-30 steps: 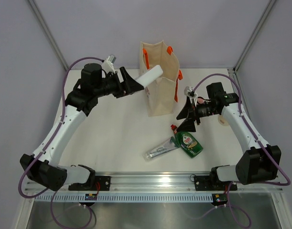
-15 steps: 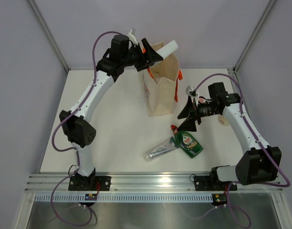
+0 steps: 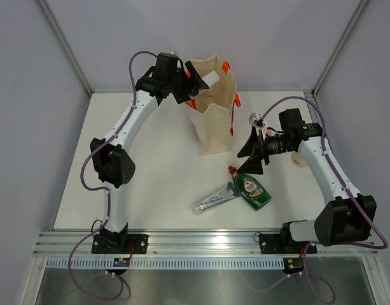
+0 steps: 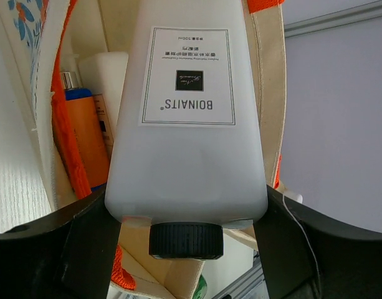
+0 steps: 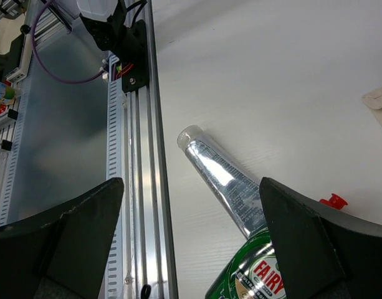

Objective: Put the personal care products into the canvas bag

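Observation:
My left gripper [image 3: 195,86] is shut on a white bottle [image 4: 187,124] with a black cap [image 4: 186,240], held bottom-first over the open mouth of the canvas bag [image 3: 215,124]. In the left wrist view an orange bottle [image 4: 86,134] and a white container [image 4: 106,75] stand inside the bag. My right gripper [image 3: 252,152] hangs open and empty above the green red-capped bottle [image 3: 253,191] and the silvery tube [image 3: 216,199], which lie on the table and touch. In the right wrist view the tube [image 5: 225,177] and the green bottle [image 5: 253,274] lie between my spread fingers.
The bag's orange handles [image 3: 236,114] hang at its sides. A small pale beige item [image 3: 299,160] lies partly behind the right forearm. The aluminium rail [image 3: 201,238] runs along the table's near edge. Grey walls close in the back and sides.
The left arm has swung the white bottle from left of the bag up and over its mouth, then lowered it toward the opening. The right arm has not moved.

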`<state>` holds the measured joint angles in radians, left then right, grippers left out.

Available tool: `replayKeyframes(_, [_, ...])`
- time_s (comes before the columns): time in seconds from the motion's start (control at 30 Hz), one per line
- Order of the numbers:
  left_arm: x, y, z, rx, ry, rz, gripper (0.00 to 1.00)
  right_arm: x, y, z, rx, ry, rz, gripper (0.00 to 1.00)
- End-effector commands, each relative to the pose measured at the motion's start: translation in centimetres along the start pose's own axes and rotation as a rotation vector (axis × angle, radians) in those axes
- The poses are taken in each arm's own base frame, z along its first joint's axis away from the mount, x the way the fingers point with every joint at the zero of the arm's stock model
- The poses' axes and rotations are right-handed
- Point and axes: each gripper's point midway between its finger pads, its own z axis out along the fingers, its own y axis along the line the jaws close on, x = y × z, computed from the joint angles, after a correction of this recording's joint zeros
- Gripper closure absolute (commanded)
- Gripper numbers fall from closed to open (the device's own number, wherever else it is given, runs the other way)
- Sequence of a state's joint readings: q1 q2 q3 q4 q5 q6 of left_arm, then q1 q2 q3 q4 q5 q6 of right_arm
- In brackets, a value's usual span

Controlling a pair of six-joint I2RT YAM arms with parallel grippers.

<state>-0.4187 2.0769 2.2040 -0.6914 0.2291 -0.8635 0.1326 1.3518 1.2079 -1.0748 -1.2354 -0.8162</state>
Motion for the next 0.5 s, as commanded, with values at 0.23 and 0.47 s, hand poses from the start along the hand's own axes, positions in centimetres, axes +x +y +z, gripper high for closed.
replayKeyframes(0.23, [-3.8,-7.0,-3.5,0.236,-0.127,0.054,0.01,-1.2,0.0,-0.8,0.031,-0.02,-0.069,0.01])
replayKeyframes(0.47, [-5.1,-8.5,-6.6,0.277,-0.182,0.156,0.01,-0.8,-1.2,-1.6,0.113,-0.005,-0.105,0.01])
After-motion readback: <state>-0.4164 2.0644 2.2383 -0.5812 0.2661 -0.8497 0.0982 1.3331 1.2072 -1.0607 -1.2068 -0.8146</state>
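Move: The left hand holds the white bottle by its cap end at the canvas bag's mouth; the bag's middle is about 7 cm to its right, level with it fore and aft, and some 14 cm below. The pink-capped bottle stands about 10 cm nearer the base and 27 cm to the right, the green Fairy bottle some 26 cm back and 25 cm right. From the right hand, the bag is about 25 cm ahead and 14 cm left. The left fingers open wider, letting go of the white bottle into the bag, and the hand rises about 4 cm. ##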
